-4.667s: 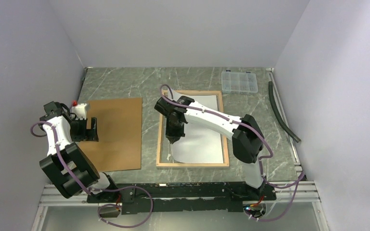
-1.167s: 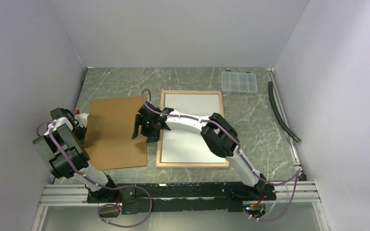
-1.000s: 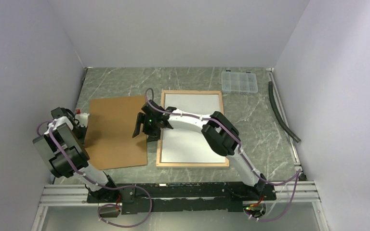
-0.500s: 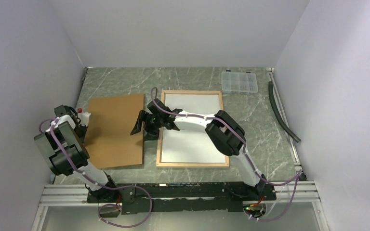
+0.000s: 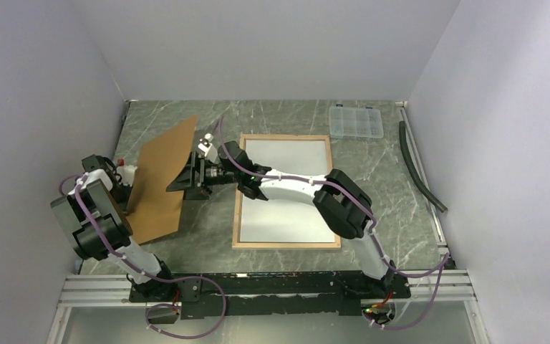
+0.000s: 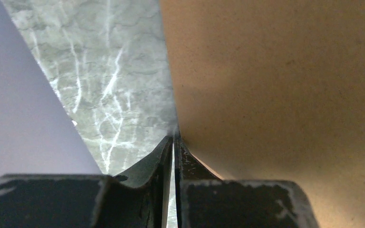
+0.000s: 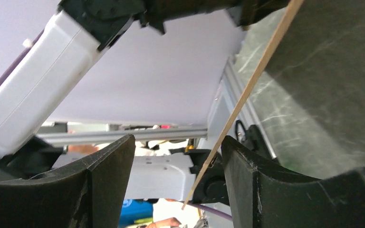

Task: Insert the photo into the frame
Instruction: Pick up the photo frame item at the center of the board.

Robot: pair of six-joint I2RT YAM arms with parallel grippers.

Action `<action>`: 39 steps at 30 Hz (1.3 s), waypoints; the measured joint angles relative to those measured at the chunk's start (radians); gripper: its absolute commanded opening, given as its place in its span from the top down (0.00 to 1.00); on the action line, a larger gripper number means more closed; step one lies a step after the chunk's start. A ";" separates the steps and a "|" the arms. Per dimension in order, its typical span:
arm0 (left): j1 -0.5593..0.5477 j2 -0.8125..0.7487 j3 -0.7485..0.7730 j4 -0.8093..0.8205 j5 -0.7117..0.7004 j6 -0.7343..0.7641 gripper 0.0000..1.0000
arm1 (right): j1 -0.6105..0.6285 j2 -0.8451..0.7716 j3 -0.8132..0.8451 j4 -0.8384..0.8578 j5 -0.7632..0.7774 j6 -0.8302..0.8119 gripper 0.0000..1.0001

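Observation:
The frame (image 5: 286, 244) lies flat, wood back up, right of centre. Inside it lies the photo (image 5: 286, 188), white back up. The brown backing panel (image 5: 159, 179) stands tilted to its left, right edge raised, left edge low. My right gripper (image 5: 185, 180) is open around that raised edge. In the right wrist view the panel (image 7: 247, 90) runs edge-on between the fingers, close to the right one, unclamped, and the gripper (image 7: 178, 142) gapes. My left gripper (image 5: 119, 188) is at the panel's left edge. It (image 6: 175, 138) is shut to a thin slit, tips against the panel's edge (image 6: 275, 85).
A clear compartment box (image 5: 356, 122) sits at the back right. A black hose (image 5: 419, 168) lies along the right wall. Grey walls close in on three sides, the left one right beside the left arm. A metal rail (image 5: 272, 287) runs along the near edge.
The right gripper has swung left and raised the panel's right edge, so the panel went from flat to steeply tilted. The left gripper has nearly shut and the right one has opened. Frame and photo stayed put.

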 measured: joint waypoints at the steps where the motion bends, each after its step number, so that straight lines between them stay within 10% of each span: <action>1: -0.002 -0.001 0.001 -0.006 0.008 0.000 0.87 | 0.005 0.000 0.000 0.022 -0.011 0.007 0.32; 8: -0.008 -0.018 0.004 -0.074 0.101 -0.009 0.86 | 0.023 0.000 0.000 0.041 -0.037 0.006 0.53; 16: -0.005 -0.054 0.055 -0.228 0.208 -0.012 0.47 | 0.002 -0.047 -0.006 -0.252 0.051 -0.069 0.89; 29: -0.016 -0.451 0.349 -0.545 0.668 0.175 0.13 | -0.053 -0.048 0.194 -0.543 0.126 -0.080 1.00; 39: -0.029 -0.705 0.357 -0.676 0.937 0.493 0.12 | -0.214 -0.061 0.375 -0.641 0.241 0.038 1.00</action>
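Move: The brown backing board leans up off the table, left edge low, right edge raised between the right hand's open fingers; its middle lies about 13 cm left of that hand, 4 cm farther out and 10 cm below. The frame with the white sheet in it is centred some 29 cm to the right hand's right, 7 cm farther out and 21 cm below. From the left hand, low at the board's left edge, the board's middle is about 12 cm right, 3 cm out and 9 cm up. The backing board's raised right edge is pinched as the right hand dips about 6 cm and shuts its fingers on it, then lifts the board some 12 cm while carrying it well forward and to the right, turning clockwise. The nearly shut left fingers first slide right, low against the left edge, then open, rise about 27 cm clear and keep going right, tilting forward. ##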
